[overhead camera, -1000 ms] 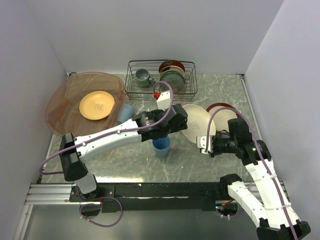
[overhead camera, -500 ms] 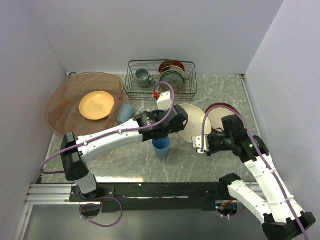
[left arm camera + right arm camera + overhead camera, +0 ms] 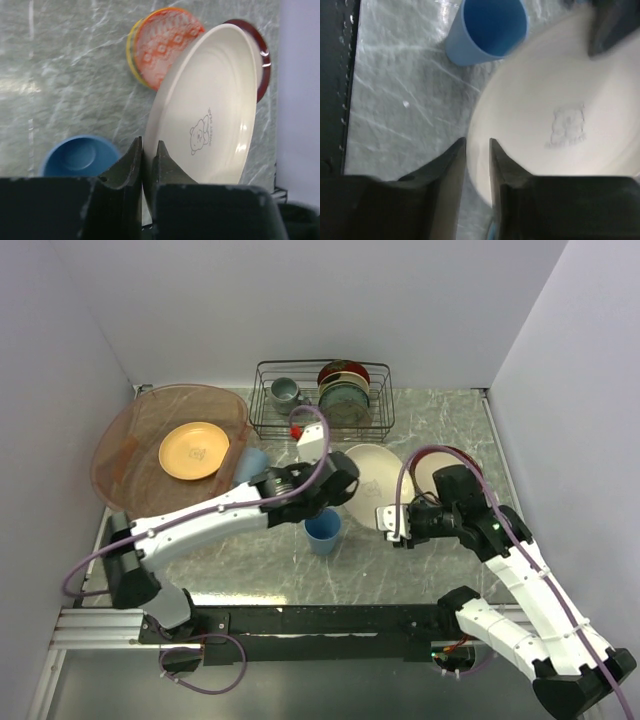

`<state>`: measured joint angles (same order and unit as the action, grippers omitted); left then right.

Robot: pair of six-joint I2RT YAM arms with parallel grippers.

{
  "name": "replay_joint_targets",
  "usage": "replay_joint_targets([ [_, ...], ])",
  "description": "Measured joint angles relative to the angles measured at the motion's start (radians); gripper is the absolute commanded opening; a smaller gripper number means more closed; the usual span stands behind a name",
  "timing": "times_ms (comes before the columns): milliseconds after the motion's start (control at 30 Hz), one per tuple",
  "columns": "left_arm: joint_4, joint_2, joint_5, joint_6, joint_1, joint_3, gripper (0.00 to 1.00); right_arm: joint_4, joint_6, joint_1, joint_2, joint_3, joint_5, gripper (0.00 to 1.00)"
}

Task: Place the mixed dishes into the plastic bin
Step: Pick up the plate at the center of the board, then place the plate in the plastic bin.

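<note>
My left gripper is shut on the rim of a white plate with a bear print and holds it tilted above the table; the left wrist view shows the jaws pinching the plate. My right gripper stands at the plate's near edge, its jaws a little apart either side of the rim. The plastic bin at far left holds the orange-yellow plate. A blue cup stands below the left gripper. A red-patterned bowl and a dark red plate lie behind.
A second light-blue cup lies against the bin's right side. The black wire rack with a grey mug and upright plates stands at the back. White walls close in on the left, back and right.
The white plate has moved left and away from the dark red plate. Both grippers moved left with it, and the left arm has drawn back toward the bin.
</note>
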<state>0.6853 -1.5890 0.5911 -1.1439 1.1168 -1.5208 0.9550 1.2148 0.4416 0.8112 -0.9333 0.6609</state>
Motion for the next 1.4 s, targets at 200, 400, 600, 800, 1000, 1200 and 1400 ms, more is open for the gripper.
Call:
replay_joint_targets([
  [200,-0.058,0.229,-0.063,0.069,-0.072,0.241,0.01,-0.071,-0.153,-0.056,-0.024,-0.012,0.104,0.77],
  [400,-0.134,0.443,-0.147,0.145,-0.17,0.399,0.01,-0.142,-0.301,-0.202,-0.057,-0.016,0.29,0.84],
  [600,-0.161,0.546,-0.198,0.211,-0.248,0.454,0.01,-0.238,-0.436,-0.352,-0.084,0.006,0.42,0.88],
  [800,-0.166,0.618,-0.255,0.287,-0.32,0.496,0.01,-0.355,-0.59,-0.442,-0.103,0.077,0.456,0.91],
  [1000,-0.165,0.687,-0.293,0.352,-0.401,0.513,0.01,-0.515,-0.744,-0.53,-0.092,0.16,0.474,0.94],
  [1200,-0.163,0.715,-0.323,0.409,-0.488,0.512,0.01,-0.654,-0.871,-0.622,-0.068,0.281,0.482,0.96],
  [1400,-0.165,0.713,-0.385,0.453,-0.627,0.513,0.01,-0.671,-0.877,-0.636,-0.103,0.292,0.443,0.97],
])
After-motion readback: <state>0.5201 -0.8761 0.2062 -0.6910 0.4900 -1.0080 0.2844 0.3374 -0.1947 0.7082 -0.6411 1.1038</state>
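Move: The left hand already pinches the white plate; the plastic bin's middle lies about 39 cm to its left and 10 cm ahead, some 18 cm lower, with the lying blue cup about 23 cm left and 8 cm ahead. From the right hand the red-rimmed plate is roughly 14 cm ahead and 15 cm right, the patterned bowls 13 cm ahead and 3 cm left, the upright blue cup 2 cm ahead and 14 cm left, all 14 to 18 cm below. Left carries the white plate about 23 cm left towards the bin; right releases it, opening wide, swinging forward-right. ##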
